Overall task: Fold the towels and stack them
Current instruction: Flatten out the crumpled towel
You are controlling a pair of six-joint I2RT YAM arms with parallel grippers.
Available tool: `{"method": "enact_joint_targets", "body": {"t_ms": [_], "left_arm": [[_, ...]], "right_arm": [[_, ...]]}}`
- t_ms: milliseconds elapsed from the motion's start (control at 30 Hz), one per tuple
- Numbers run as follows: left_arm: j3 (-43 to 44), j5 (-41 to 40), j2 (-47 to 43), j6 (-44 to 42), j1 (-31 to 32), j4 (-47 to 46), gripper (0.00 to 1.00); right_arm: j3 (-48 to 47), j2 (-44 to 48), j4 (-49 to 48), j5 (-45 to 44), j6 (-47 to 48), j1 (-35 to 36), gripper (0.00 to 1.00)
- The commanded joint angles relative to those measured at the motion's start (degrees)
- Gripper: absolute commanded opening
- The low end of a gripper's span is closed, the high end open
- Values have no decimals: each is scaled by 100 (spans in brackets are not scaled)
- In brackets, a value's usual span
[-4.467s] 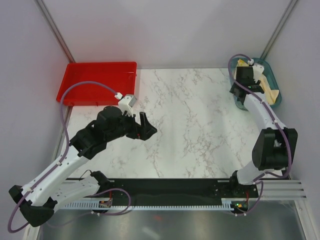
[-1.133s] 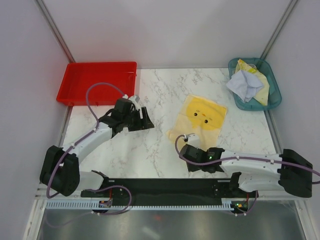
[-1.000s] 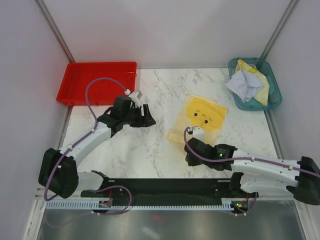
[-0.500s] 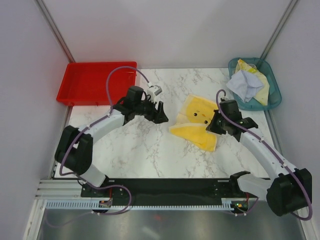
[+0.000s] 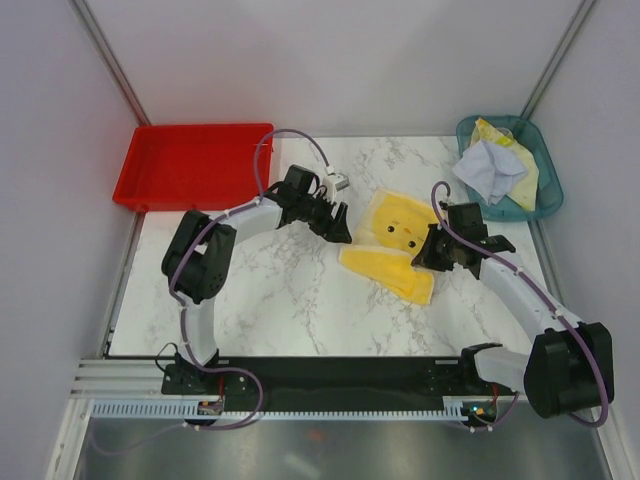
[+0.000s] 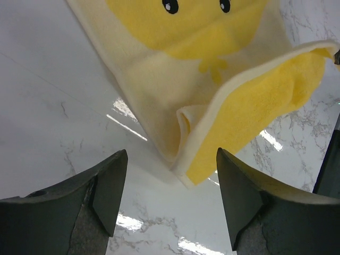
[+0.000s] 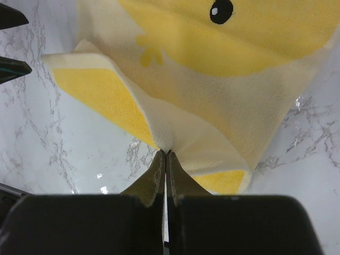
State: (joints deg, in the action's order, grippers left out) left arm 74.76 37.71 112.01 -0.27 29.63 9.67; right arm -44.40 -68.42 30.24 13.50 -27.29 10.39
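A cream-yellow towel (image 5: pixel 396 216) with a chick face lies mid-table, its near part turned over as a bright yellow flap (image 5: pixel 385 266). My right gripper (image 5: pixel 428 256) is shut on that flap's cream edge; in the right wrist view the jaws (image 7: pixel 166 153) pinch the fold of the towel (image 7: pixel 223 85). My left gripper (image 5: pixel 341 225) is open just left of the towel, holding nothing. In the left wrist view the gripper (image 6: pixel 171 153) frames the towel's folded corner (image 6: pixel 234 111). More towels, a lavender one (image 5: pixel 484 170) and a yellow printed one (image 5: pixel 524 170), are crumpled in the teal basket (image 5: pixel 550 192).
A red tray (image 5: pixel 195 165) sits at the back left of the marble table (image 5: pixel 300 300). The teal basket stands at the back right corner. Grey walls close in the back and both sides. Both arms reach toward the table's middle.
The right gripper has carried the towel's near corner up and back, turning a flap over. The left gripper has moved right, up to the towel's left edge, staying open.
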Motion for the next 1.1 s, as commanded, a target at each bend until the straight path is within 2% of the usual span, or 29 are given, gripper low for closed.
{"method": "enact_joint_targets", "body": {"t_ms": [0,467,767,933,1067], "left_arm": [[486,500,365,-403,-18,192,75],[390,781,497,-386,34,333,68],[320,544,585,-421,52,360,70],[346,579,665,-395,70,351,63],[381,562,700,-368,70,342,48]], "right_arm": [[46,13,-264,127,118,-2,0],[46,-39,-308,127,171,-2,0],[90,-40,-361,153,171,-2,0],[134,-66,-396,171,162,-2,0],[142,-83,-431,153,154,-2,0]]}}
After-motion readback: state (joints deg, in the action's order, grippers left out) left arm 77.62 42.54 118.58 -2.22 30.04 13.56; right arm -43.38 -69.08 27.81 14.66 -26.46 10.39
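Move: The near-left corner of the yellow towel's turned-back flap lies just below my open left fingers, about 2 cm back, 1 cm to the right and 5 cm down. The towel edge pinched in my right gripper is some 19 cm to the right of my left hand and 6 cm back; the duck's eyes are roughly 15 cm right and 3 cm ahead of my left hand. From my right hand, that flap corner lies about 20 cm left and 4 cm forward. I sink my left hand about 3.5 cm onto the flap's free corner, easing back some 2 cm after a tiny forward-right overshoot, so that my fingers come down on either side of it. Near the bottom they begin to close, from about three-quarters open to half, still short of a pinch. My right hand stays in place and keeps its shut grip on the towel's edge. ##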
